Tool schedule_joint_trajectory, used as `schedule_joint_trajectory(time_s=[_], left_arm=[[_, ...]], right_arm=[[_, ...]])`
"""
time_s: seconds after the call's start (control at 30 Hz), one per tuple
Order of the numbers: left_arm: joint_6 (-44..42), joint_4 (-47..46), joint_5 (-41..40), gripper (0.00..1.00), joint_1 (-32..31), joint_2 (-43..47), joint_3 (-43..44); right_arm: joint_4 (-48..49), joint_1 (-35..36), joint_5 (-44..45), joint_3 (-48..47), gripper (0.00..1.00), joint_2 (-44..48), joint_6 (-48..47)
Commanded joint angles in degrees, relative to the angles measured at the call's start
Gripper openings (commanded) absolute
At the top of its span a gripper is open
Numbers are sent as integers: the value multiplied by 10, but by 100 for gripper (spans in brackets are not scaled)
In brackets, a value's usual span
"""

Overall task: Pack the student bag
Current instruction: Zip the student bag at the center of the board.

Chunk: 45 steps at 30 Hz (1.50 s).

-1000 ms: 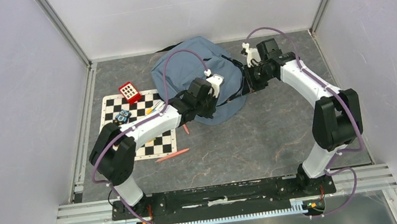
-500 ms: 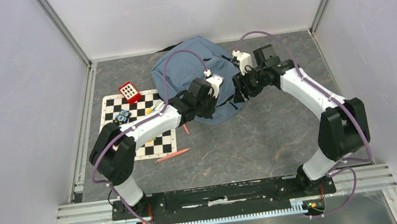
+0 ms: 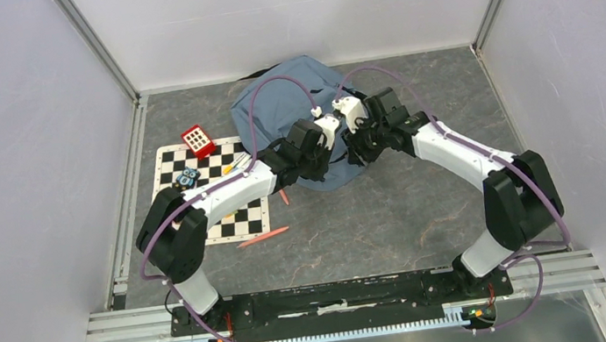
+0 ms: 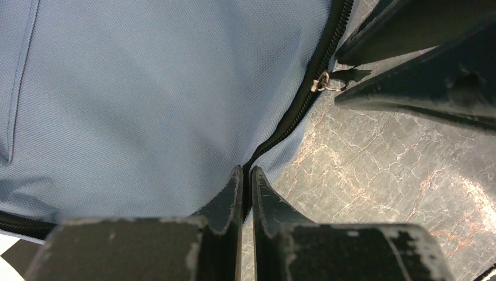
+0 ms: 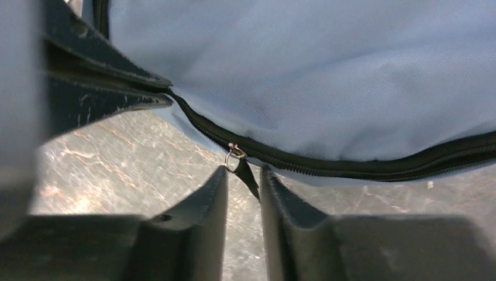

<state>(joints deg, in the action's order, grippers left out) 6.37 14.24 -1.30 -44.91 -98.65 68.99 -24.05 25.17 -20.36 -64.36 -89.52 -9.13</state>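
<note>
The student bag (image 3: 282,107), blue-grey with a dark zipper, lies at the back middle of the table. My left gripper (image 3: 338,157) is at its near right edge, shut on the zipper seam (image 4: 275,137); its fingers (image 4: 247,171) are almost together. My right gripper (image 3: 357,150) faces it from the right. It stands open, and the black zipper pull (image 5: 248,174) with its metal ring (image 5: 235,157) hangs between the fingers, against the right one. The ring (image 4: 329,84) also shows in the left wrist view, just in front of the right fingers (image 4: 421,64).
A chessboard mat (image 3: 231,220) lies left of the bag. On it are a red keypad box (image 3: 197,139) and a small blue thing (image 3: 187,178). An orange pen (image 3: 262,237) lies off its near corner and another (image 3: 283,196) beside the left arm. Walls close in on the left, back and right.
My right arm has swung left along the bag's near edge until it meets my left gripper at the zipper. The left arm has kept still with its grip.
</note>
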Motion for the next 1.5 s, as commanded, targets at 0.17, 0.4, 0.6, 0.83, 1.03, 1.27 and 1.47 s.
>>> schedule_joint_trajectory(time_s=[0.17,0.4,0.6,0.83,1.03,1.27,1.47], left_arm=[[-3,15,-19,2,5,16,-12],[-21,19,-35,2,5,24,-23],[-33,26,-46,2,5,35,-36],[-36,31,-52,2,5,52,-55],[-37,39,-56,2,5,62,-69],[-39,47,-59,2,5,77,-77],[-19,49,-21,25,5,76,-33]], right_arm=[[-6,6,100,-40,0,4,13],[-70,1,175,-75,0,-1,39],[-90,-32,195,-92,0,-10,52],[-90,-73,244,-101,0,-15,40],[-85,-88,273,-134,0,-36,33],[-72,-102,262,-159,0,-64,34],[-64,-101,188,-150,0,-49,13]])
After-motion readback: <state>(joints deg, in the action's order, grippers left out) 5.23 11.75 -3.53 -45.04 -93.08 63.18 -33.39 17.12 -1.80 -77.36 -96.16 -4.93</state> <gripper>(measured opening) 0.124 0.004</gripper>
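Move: The strap of the student bag's zip pull hangs practically between the right fingers, its ring roughly 1 cm ahead, left and below. The zip's still-open stretch lies about 9 cm ahead and 6 cm right of the right gripper, and the left gripper, pinching the closed end, about 4 cm back and 12 cm left. From the left gripper, the pull is some 4 cm ahead and 11 cm right, about level. Shut the right fingers on the zip pull's strap, dipping slightly as they close, then draw it right and forward along the bag's front edge, about 11 cm in all, finishing nearly straight forward while turning the wrist some 25 degrees clockwise. Keep the left fingers pinched on the closed zip and ease them about 2 cm left, away from the pull, rising a little. ##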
